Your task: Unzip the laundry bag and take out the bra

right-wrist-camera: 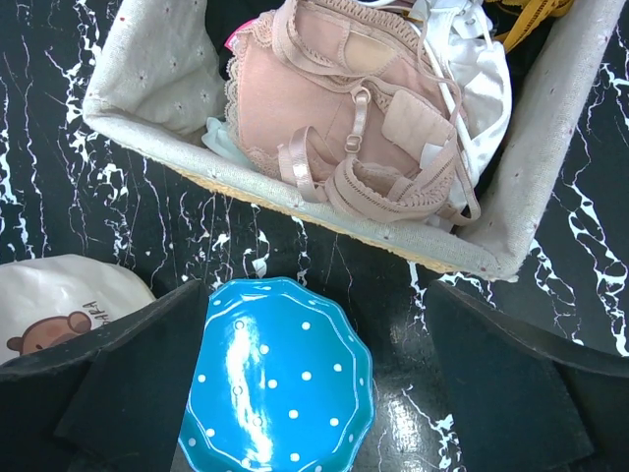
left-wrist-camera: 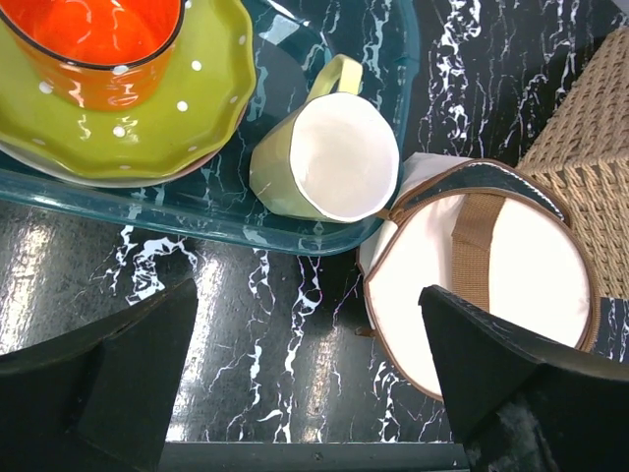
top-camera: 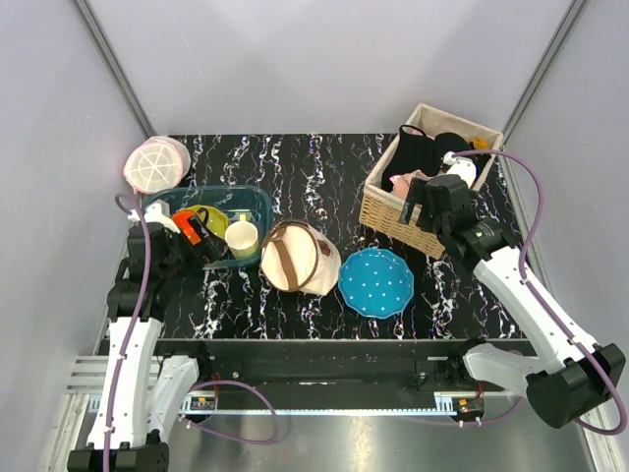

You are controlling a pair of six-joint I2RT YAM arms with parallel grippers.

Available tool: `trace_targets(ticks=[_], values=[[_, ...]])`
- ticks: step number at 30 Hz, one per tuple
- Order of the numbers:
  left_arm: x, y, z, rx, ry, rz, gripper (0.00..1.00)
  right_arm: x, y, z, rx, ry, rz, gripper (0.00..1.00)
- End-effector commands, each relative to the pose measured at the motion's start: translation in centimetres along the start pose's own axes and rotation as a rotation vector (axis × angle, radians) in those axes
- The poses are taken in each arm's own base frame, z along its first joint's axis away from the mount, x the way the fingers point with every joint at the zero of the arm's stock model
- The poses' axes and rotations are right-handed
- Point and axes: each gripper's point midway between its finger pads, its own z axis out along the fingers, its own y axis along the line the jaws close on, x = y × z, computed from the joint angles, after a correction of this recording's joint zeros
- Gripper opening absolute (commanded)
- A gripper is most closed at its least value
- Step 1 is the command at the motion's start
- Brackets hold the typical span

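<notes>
The laundry bag (top-camera: 155,164), a round white mesh pouch with a pink rim, lies at the table's far left corner, behind the teal tray. I cannot tell what is inside it. It shows in neither wrist view. My left gripper (top-camera: 200,248) (left-wrist-camera: 310,393) is open and empty, well above the table just in front of the tray, well short of the pouch. My right gripper (top-camera: 421,203) (right-wrist-camera: 314,383) is open and empty, above the near edge of the wicker basket. A pink bra (right-wrist-camera: 344,128) lies in that basket on other clothes.
The teal tray (top-camera: 257,202) (left-wrist-camera: 197,221) holds a green dotted plate (left-wrist-camera: 211,108), an orange cup (left-wrist-camera: 93,49) and a yellow-green mug (left-wrist-camera: 329,157). A beige canvas bag (top-camera: 300,258) (left-wrist-camera: 531,285) and a blue dotted plate (top-camera: 376,282) (right-wrist-camera: 280,383) sit mid-front. The wicker basket (top-camera: 388,218) (right-wrist-camera: 295,202) stands at the right.
</notes>
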Motion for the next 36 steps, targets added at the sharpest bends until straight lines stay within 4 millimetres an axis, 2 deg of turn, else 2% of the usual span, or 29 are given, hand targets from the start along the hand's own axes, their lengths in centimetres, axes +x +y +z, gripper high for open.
trace_targets(ticks=[1, 3, 5, 6, 7, 8, 9, 10, 12, 13, 14, 15, 16, 17, 19, 20, 22, 23, 25, 26, 27, 28, 29, 30, 31, 32, 34, 36], values=[[-1.8, -1.6, -1.0, 0.077, -0.076, 0.045, 0.99, -0.8, -0.4, -0.1, 0.018, -0.049, 0.034, 1.00], [-2.5, -1.7, -1.1, 0.069, -0.091, 0.051, 0.99, -0.9, -0.4, -0.2, 0.008, -0.059, 0.041, 1.00], [-4.0, -1.6, -1.5, 0.032, -0.123, 0.068, 0.99, -1.1, 0.0, -0.4, -0.012, -0.064, 0.044, 1.00], [-4.3, -1.1, -0.8, -0.009, -0.104, 0.076, 0.99, -1.4, 0.2, -0.7, -0.026, -0.077, 0.050, 1.00], [-5.5, 0.0, -0.7, -0.087, -0.129, 0.108, 0.99, -1.6, 0.2, -0.8, -0.033, -0.086, 0.049, 1.00], [-7.2, 0.2, -1.6, -0.144, -0.154, 0.121, 0.99, -1.8, 0.3, -1.1, -0.042, -0.093, 0.050, 1.00], [-7.6, 1.3, -0.4, -0.224, -0.114, 0.130, 0.99, -2.4, 0.3, -1.4, -0.051, -0.116, 0.057, 1.00], [-8.9, 2.3, -0.5, -0.305, -0.132, 0.150, 0.99, -2.5, 0.2, -1.6, -0.055, -0.125, 0.049, 1.00], [-11.1, 2.1, -0.7, -0.355, -0.143, 0.158, 0.99, -3.2, 0.2, -2.2, -0.067, -0.160, 0.049, 1.00], [-11.6, 2.7, 0.5, -0.402, -0.117, 0.165, 0.99, -3.2, 0.1, -2.2, -0.065, -0.166, 0.036, 1.00], [-13.3, 2.0, 0.1, -0.404, -0.153, 0.162, 0.99, -3.3, 0.0, -2.3, -0.068, -0.172, 0.032, 1.00], [-14.3, 1.9, 0.2, -0.422, -0.167, 0.156, 0.99, -3.5, 0.1, -2.4, -0.072, -0.183, 0.033, 1.00], [-14.8, 2.5, 1.3, -0.473, -0.155, 0.151, 0.99, -3.7, 0.1, -2.5, -0.073, -0.187, 0.025, 1.00], [-16.5, 1.9, 1.1, -0.477, -0.190, 0.146, 0.99, -3.7, 0.1, -2.5, -0.074, -0.188, 0.024, 1.00], [-17.7, 2.7, 2.8, -0.548, -0.184, 0.147, 0.99, -3.5, 0.3, -2.2, -0.078, -0.177, 0.017, 1.00], [-18.9, 2.2, 3.0, -0.555, -0.205, 0.147, 0.99, -3.4, 0.4, -2.1, -0.079, -0.172, 0.016, 1.00], [-20.3, 2.8, 3.8, -0.611, -0.219, 0.160, 0.99, -3.3, 0.8, -1.9, -0.095, -0.159, 0.014, 1.00], [-21.2, 2.8, 5.2, -0.627, -0.210, 0.168, 0.99, -3.1, 1.0, -1.7, -0.100, -0.152, 0.013, 1.00], [-22.3, 3.1, 6.5, -0.655, -0.204, 0.185, 0.99, -2.7, 1.5, -1.4, -0.118, -0.135, 0.010, 1.00], [-23.2, 3.0, 8.1, -0.662, -0.196, 0.195, 0.99, -2.6, 1.5, -1.2, -0.119, -0.130, 0.010, 1.00], [-23.6, 3.6, 8.9, -0.701, -0.196, 0.202, 0.99, -2.4, 1.7, -0.8, -0.122, -0.121, 0.008, 1.00], [-23.6, 4.0, 9.4, -0.732, -0.172, 0.207, 0.99, -2.2, 1.9, -0.6, -0.126, -0.113, 0.005, 1.00], [-25.2, 3.4, 9.4, -0.733, -0.204, 0.202, 0.99, -2.0, 2.0, -0.5, -0.127, -0.107, 0.003, 1.00], [-24.7, 4.4, 11.6, -0.776, -0.159, 0.216, 0.99, -2.0, 2.1, -0.2, -0.125, -0.102, 0.001, 1.00], [-24.8, 4.6, 12.2, -0.788, -0.145, 0.223, 0.99, -1.9, 2.2, -0.1, -0.127, -0.098, -0.003, 1.00], [-25.7, 4.3, 12.7, -0.786, -0.165, 0.220, 0.99, -1.9, 2.3, 0.0, -0.133, -0.096, -0.011, 1.00], [-25.6, 5.2, 14.9, -0.822, -0.150, 0.221, 0.99, -1.9, 2.5, 0.4, -0.131, -0.087, -0.032, 1.00], [-26.7, 5.4, 15.7, -0.833, -0.180, 0.204, 0.99, -1.7, 2.5, 0.8, -0.121, -0.073, -0.054, 1.00]])
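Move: The laundry bag stands about 30 cm ahead of the left gripper, some 15 cm to its left and 13 cm below. Close to the way there, the orange mug lies about 9 cm ahead and 3 cm left of the left gripper, on the green plate some 10 cm ahead and 1 cm left; the yellow mug is 8 cm ahead and 10 cm right, all about 16 cm down. From the right gripper the bag is about 21 cm ahead and 73 cm left. Bring the left gripper, wide open, forward about 25 cm and left some 14 cm, over the tray with the dishes to the laundry bag; arch up about 8 cm, then start sinking near the end. Meanwhile roll its left side up and swing it counter-clockwise some 25 degrees. Let the empty right gripper lift about 3 cm by the basket and settle back. Touch nothing. ##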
